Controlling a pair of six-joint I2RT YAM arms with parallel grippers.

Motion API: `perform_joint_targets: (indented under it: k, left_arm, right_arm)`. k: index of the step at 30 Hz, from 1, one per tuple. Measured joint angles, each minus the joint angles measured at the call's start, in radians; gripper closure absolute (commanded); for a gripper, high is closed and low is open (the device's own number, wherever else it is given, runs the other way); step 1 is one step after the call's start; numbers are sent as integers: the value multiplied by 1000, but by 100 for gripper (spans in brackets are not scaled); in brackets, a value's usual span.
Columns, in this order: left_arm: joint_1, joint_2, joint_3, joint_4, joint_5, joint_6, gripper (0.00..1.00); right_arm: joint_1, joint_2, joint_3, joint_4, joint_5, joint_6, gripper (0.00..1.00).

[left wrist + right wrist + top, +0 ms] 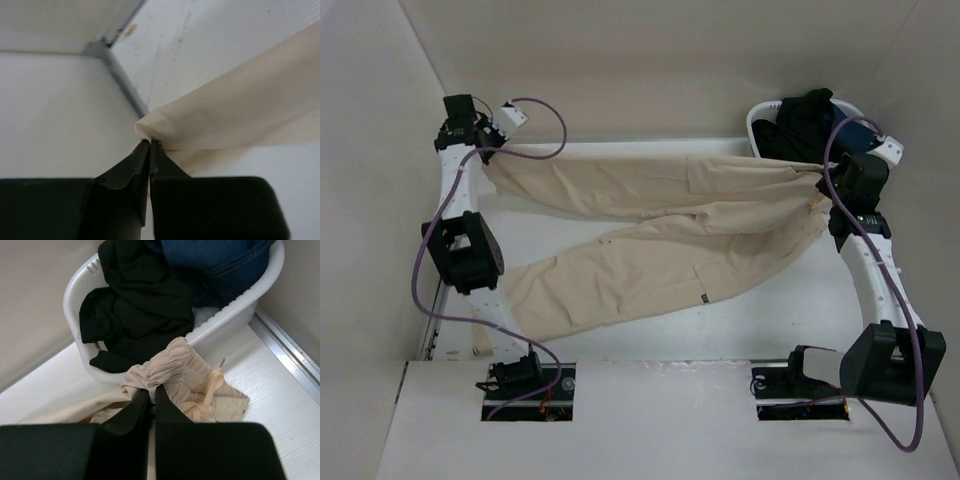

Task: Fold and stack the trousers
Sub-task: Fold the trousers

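Observation:
The beige trousers [660, 225] lie spread across the white table, waist at the right, two legs running left. My left gripper [488, 152] is at the far left, shut on the hem of the upper leg [150, 127]; its jaws pinch a folded corner of cloth. At the far right, my right gripper [823, 183] is shut on the gathered elastic waistband [175, 365], with a drawstring [212, 385] lying loose beside it. The lower leg [570, 295] stretches toward the front left, free of both grippers.
A white basket [760, 125] at the back right corner holds black [135, 305] and dark-blue [215, 260] garments, just behind the right gripper. White walls enclose the table on three sides. A metal rail [117, 77] runs along the table's left edge.

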Motion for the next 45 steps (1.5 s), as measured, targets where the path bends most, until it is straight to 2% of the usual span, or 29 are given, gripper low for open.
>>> perform_joint_targets:
  k: [4,10,14,19,24,27,31,34,37,41,45]
  left_arm:
    - [15,-289,-152,51,-6,7,100]
    - [46,-558,-360,74,-26,12,100]
    - [44,-752,-625,30,-66,38,99]
    - [71,-1071,-949,-82,-93,76,100]
    - [137,-1313,-1069,-174,-108,96,100]
    - [170,-1347,-1073,-170,-89,112,100]
    - [216,-1225,-1034,-98,-37,102,100]
    - [229,-1070,-951,6,8,57,100]
    - [232,-1001,-898,77,34,18,100]
    - [229,-1089,-899,61,61,14,100]
    - [228,-1326,-947,-107,100,71,100]
  right_arm:
    - [-56,-42,-67,45,-61,44,100]
    - [-74,-62,-137,63,-112,100,100]
    - [-92,-78,-179,71,-122,148,100]
    - [-125,-149,-282,79,-126,218,100]
    - [-139,-154,-330,73,-130,254,100]
    - [-140,-64,-271,67,-162,266,100]
    - [-134,89,-107,89,-227,277,100]
    - [-116,152,-48,200,-272,279,100]
    - [-104,200,-61,341,-307,290,100]
    - [-107,238,-159,509,-335,334,100]
    - [-135,240,-299,616,-370,406,98]
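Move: The left hand holds the far leg's cuff. The near leg's cuff lies roughly 35 cm back from it, 3 cm to its right and 17 cm below. From the right hand, which holds the waistband, the near layer's waist end is almost directly underneath, about 2 cm back, 3 cm left and 22 cm down. The laundry basket stands some 19 cm ahead, 1 cm to its right and 18 cm lower. The black tag is about 16 cm back, 32 cm left and 25 cm down. Both grippers keep their pinch on the raised trouser layer. The left swings its cuff up about 14 cm, sweeps it back towards the near leg while dipping, flicks forward some 9 cm, then draws back again, rising. The right sinks and eases back, swings forward and up, then lowers the waistband again, rolling its left side up some 25 degrees. ##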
